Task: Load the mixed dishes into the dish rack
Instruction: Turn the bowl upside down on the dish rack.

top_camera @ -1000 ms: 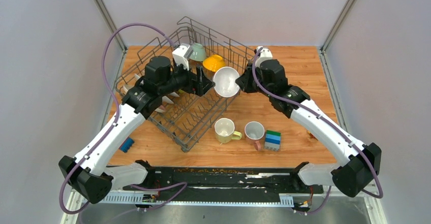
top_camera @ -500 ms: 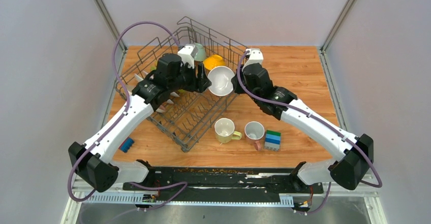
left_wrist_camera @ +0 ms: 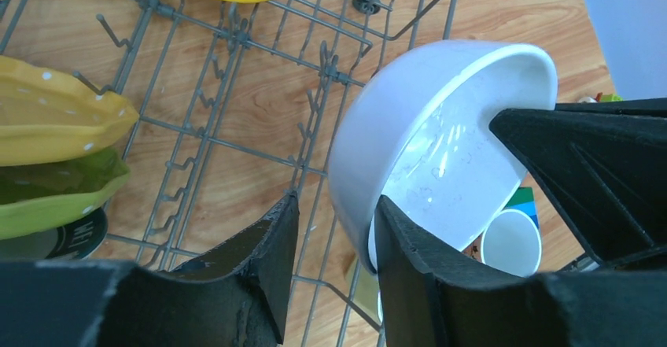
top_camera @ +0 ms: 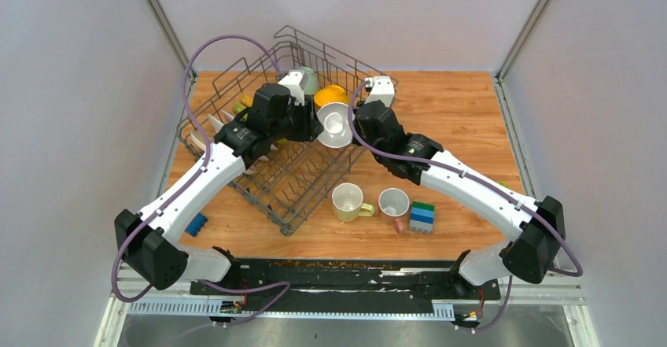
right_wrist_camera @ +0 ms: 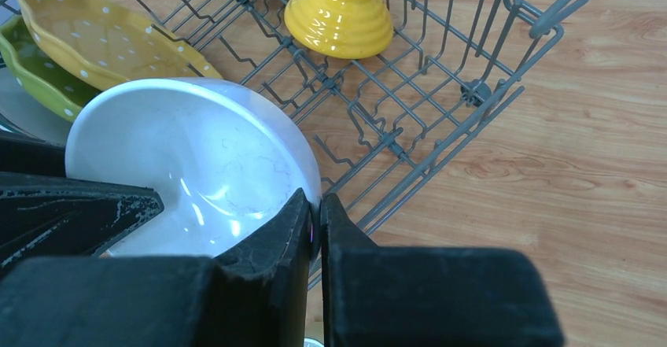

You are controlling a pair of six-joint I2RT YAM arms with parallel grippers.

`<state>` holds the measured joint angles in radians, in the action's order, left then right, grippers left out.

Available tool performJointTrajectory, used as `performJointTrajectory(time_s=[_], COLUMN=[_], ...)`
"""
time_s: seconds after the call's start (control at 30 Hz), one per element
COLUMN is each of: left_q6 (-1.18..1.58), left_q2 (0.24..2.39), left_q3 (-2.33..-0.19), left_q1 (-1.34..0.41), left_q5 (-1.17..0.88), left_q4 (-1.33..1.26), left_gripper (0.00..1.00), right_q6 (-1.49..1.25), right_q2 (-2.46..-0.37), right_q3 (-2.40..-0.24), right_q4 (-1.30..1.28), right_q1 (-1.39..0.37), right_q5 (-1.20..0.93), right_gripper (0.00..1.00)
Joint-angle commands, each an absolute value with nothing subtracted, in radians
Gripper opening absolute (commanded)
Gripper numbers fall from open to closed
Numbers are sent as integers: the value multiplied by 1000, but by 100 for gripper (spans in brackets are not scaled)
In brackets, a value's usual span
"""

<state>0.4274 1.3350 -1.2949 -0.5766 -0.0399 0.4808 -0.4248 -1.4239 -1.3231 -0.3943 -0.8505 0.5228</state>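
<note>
A white bowl point(top_camera: 337, 124) point(left_wrist_camera: 440, 127) point(right_wrist_camera: 189, 158) hangs tilted over the right side of the dish rack point(top_camera: 292, 209) point(right_wrist_camera: 472, 91). My right gripper point(top_camera: 355, 123) point(right_wrist_camera: 316, 201) is shut on its right rim. My left gripper point(top_camera: 318, 123) point(left_wrist_camera: 338, 205) straddles the opposite rim, still open: one finger lies against the inside, the other stands off the outer wall. In the rack are a yellow-orange bowl point(top_camera: 332, 95) point(right_wrist_camera: 340, 12), a pale green bowl point(top_camera: 308, 79), a scalloped yellow plate point(right_wrist_camera: 102, 36) point(left_wrist_camera: 55, 111) and a green plate point(right_wrist_camera: 31, 71). A pale yellow mug point(top_camera: 347, 201) and a pink-handled mug point(top_camera: 394, 204) stand on the table.
Stacked green-blue toy blocks point(top_camera: 422, 216) sit right of the mugs. A small blue object point(top_camera: 196, 224) lies near the table's left front. The rack's upright tines point(left_wrist_camera: 236, 32) stand beneath the bowl, and its raised side wire runs just under my right fingers.
My right arm has carried the bowl left over the rack. The left jaws have narrowed around the bowl's rim.
</note>
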Motion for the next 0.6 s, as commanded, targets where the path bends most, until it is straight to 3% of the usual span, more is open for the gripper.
performJointTrajectory(time_s=[0.0, 0.13, 0.5, 0.57], left_q6=[441, 441, 432, 429], left_q2=[1339, 1348, 1341, 1340], left_q3=[-1307, -1304, -1284, -1282], left_q1=[-580, -581, -581, -580], left_q5=[-3, 16, 69, 70], left_q4=[443, 432, 434, 434], left_gripper=[46, 41, 3, 0], right_q6=[-443, -440, -412, -408], right_q2=[-1434, -1432, -1430, -1431], right_q3=[-1378, -1368, -1339, -1335], right_q4=[-337, -309, -255, -256], right_q1=[-874, -890, -897, -899], right_q5=[559, 537, 493, 467], right_gripper=[0, 0, 0, 0])
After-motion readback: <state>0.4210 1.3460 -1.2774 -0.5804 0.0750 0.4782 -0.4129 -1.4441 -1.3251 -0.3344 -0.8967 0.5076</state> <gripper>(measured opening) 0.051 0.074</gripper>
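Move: The white bowl hangs in my right hand, pinched by its right rim. Its middle is about 5 cm to the right of my left hand, level with it, and some 4 cm to the left of my right hand. From my left hand, the yellow bowl in the rack sits about 16 cm ahead, 4 cm right and 17 cm below. The green bowl is 21 cm ahead and 5 cm left, at that same depth. The yellow mug stands 12 cm back, 7 cm right and 22 cm below. I shut my half-open left fingers on the near-side rim of the white bowl, pinching its left edge while that hand eases about 2 cm left, forward and down. My right hand keeps its grip on the opposite rim and carries the bowl about 2.5 cm left towards my left hand, dipping slightly and then rising again. ##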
